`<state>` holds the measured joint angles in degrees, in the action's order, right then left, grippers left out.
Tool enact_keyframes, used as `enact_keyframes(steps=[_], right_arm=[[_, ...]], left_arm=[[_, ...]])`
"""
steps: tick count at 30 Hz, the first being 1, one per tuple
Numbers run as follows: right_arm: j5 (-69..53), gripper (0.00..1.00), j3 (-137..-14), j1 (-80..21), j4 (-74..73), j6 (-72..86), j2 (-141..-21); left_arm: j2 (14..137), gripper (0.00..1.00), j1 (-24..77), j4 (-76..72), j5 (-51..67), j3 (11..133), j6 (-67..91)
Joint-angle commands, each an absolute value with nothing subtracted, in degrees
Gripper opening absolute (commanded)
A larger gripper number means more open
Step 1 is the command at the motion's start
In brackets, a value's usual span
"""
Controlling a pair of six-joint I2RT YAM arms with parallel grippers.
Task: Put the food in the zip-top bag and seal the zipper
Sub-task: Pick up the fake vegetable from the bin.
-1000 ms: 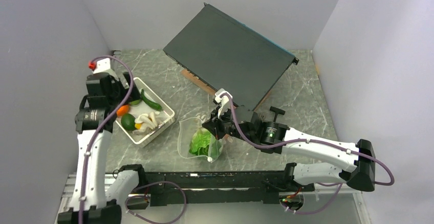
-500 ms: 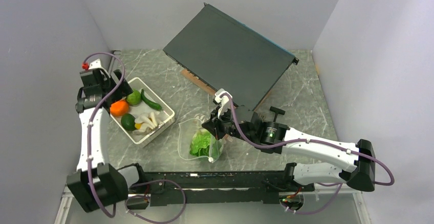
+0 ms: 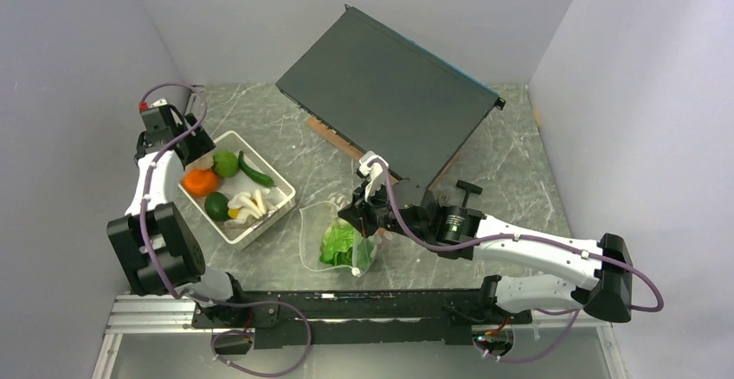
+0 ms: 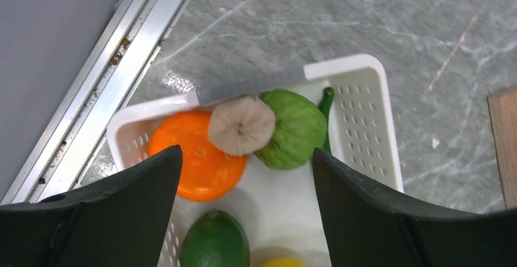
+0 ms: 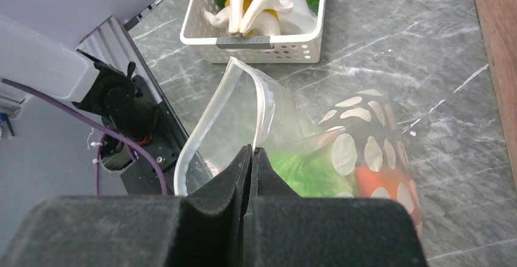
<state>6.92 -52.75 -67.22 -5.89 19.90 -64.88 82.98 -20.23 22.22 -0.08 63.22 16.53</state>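
The zip-top bag stands on the table with its mouth open, clear with white dots. Green lettuce and something orange-red lie inside it. My right gripper is shut on the bag's mouth edge by the whitish zipper. My left gripper hangs open over the far-left corner of the white basket, with nothing between its fingers. Below it lie an orange, a mushroom, a light-green fruit, a dark-green fruit, a lemon and a green chili pepper.
A large dark panel leans at the back, with a wooden strip under its edge. A black knob sits right of the bag. Grey walls close in the left, back and right. More white mushrooms fill the basket's near end.
The left arm has folded back, carrying its gripper toward the basket's far-left corner, and its jaws have narrowed a little. The right gripper still holds the bag's edge in the same place.
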Motion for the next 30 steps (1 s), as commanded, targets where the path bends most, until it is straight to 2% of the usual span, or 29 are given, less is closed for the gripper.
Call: enact_keyframes(steps=[1, 6, 9, 12, 21, 30], right_arm=[[6.1, 0.00, -53.3, -67.1, -1.1, 19.5, -64.2], [6.5, 0.00, -53.3, -67.0, -2.0, 19.2, -63.5], [6.4, 0.00, -54.6, -67.0, -3.6, 19.0, -64.1], [6.1, 0.00, -55.5, -67.0, -4.6, 19.0, -64.5], [6.2, 0.00, -57.6, -66.9, -5.2, 20.2, -66.5], [6.9, 0.00, -62.1, -66.9, -9.2, 20.1, -70.3]], left_arm=[[85.8, 0.81, -22.2, 16.0, 0.2, 64.2, 18.7], [90.7, 0.74, -24.3, 15.2, 5.2, 65.3, 19.2], [92.0, 0.77, -24.4, 15.3, 8.6, 66.0, 19.5], [91.5, 0.77, -24.4, 14.8, 7.4, 65.1, 20.1], [97.5, 0.68, -24.3, 18.7, 6.4, 67.6, 18.7], [93.5, 0.46, -22.1, 18.6, 5.0, 67.2, 17.6]])
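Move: From the left gripper, the garlic bulb lies almost directly below, about 8 cm down, 2 cm ahead and 1 cm to the left. The orange fruit sits some 5 cm nearer the base than the garlic, tucked partly under it, and the round green vegetable about 5 cm to the garlic's right and 1 cm nearer the base. From the right hand, the garlic lies roughly 14 cm ahead, 36 cm to the left and 10 cm lower. Bring the left gripper down about 7 cm onto the garlic, easing forward some 2 cm and slightly left, with a brief pause partway and the wrist tilting about 10 degrees, left side down. Close the fingers from wide to about half open so the pads come against the garlic's two sides, between it and its orange and green neighbours. Keep the bag's edge pinched in the right gripper as it drifts a little left. ##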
